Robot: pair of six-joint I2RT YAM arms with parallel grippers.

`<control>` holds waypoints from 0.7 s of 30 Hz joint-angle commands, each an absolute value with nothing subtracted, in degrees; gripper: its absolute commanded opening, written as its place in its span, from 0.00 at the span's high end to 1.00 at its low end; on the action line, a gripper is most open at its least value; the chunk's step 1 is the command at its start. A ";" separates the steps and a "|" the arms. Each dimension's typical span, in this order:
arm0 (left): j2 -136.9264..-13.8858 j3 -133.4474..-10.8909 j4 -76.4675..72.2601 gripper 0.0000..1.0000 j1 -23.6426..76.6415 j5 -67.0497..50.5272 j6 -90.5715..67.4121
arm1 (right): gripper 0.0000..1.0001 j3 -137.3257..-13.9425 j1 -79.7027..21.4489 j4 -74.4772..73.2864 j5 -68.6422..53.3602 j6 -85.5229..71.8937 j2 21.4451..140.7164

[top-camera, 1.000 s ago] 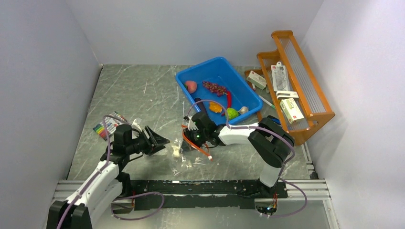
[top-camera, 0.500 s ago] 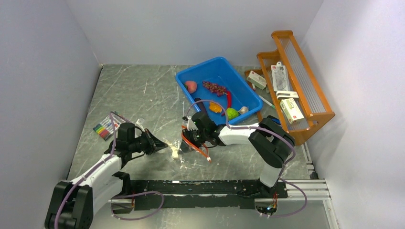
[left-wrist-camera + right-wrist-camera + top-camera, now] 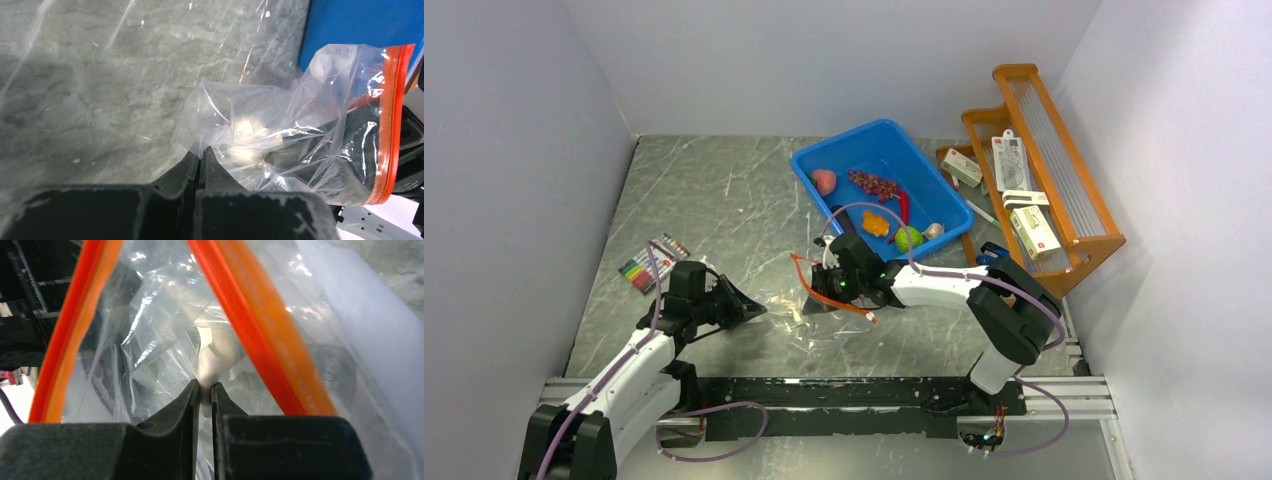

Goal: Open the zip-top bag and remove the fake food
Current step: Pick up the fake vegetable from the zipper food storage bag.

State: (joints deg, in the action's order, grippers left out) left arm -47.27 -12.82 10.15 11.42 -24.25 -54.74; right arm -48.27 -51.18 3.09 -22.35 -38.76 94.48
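Note:
The zip-top bag (image 3: 786,300) lies stretched between my two grippers, and its red-orange zip strip (image 3: 836,303) gapes open. My left gripper (image 3: 752,307) is shut on the bag's clear bottom corner (image 3: 200,150). My right gripper (image 3: 829,288) reaches in through the mouth, between the two zip strips (image 3: 250,325). It is shut on a beige piece of fake food (image 3: 215,357), which also shows through the plastic in the left wrist view (image 3: 247,137). More fake food lies in the blue bin (image 3: 924,160): a peach (image 3: 823,181), grapes (image 3: 874,185), an orange piece (image 3: 875,224) and a green ball (image 3: 909,238).
A pack of coloured markers (image 3: 652,262) lies on the table behind the left arm. A wooden rack (image 3: 1079,235) holding small boxes stands along the right wall, next to the bin. White walls close off the table on three sides.
My left gripper has shut on the bag's corner and drawn back slightly to the left. The bag has been pulled taut and its zip strip now loops higher.

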 commanded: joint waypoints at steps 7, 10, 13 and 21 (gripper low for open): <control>-44.74 -16.24 23.52 0.93 11.07 -9.96 -56.56 | 0.91 -44.35 -50.74 -3.01 -14.28 -37.13 88.59; -44.70 -16.65 22.92 0.93 11.07 -10.77 -56.29 | 0.91 -44.15 -50.74 -1.97 -16.28 -36.98 88.59; -45.67 -17.00 21.45 0.93 11.07 -13.27 -55.25 | 0.86 -43.95 -50.85 1.32 -20.69 -37.01 90.07; -48.51 -16.33 18.76 0.93 11.07 -17.03 -54.66 | 0.67 -46.28 -51.23 8.42 -24.36 -42.48 97.46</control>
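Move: The cream-coloured fake vegetable lies inside the bag, its near end at the right fingertips; its middle is about 4 cm to the right hand's left, level with it fore and aft and 2 cm lower. The middle of the bag's orange zip edge is some 4 cm ahead and 4 cm right, slightly above, and the blue bin about 25 cm ahead and 16 cm right. From the left hand, pinching the bag's closed corner, the vegetable is about 4 cm right and slightly below. The vegetable's end starts between the nearly shut right fingertips as the hands pull apart: the right goes about 3 cm right while the left, keeping its pinch on the bag corner, draws it some 3 cm left and 2 cm down, wrist turning about 10 degrees. The right hand then comes back 2 cm left towards the vegetable, opening its fingers by roughly a quarter and dipping at the last. ##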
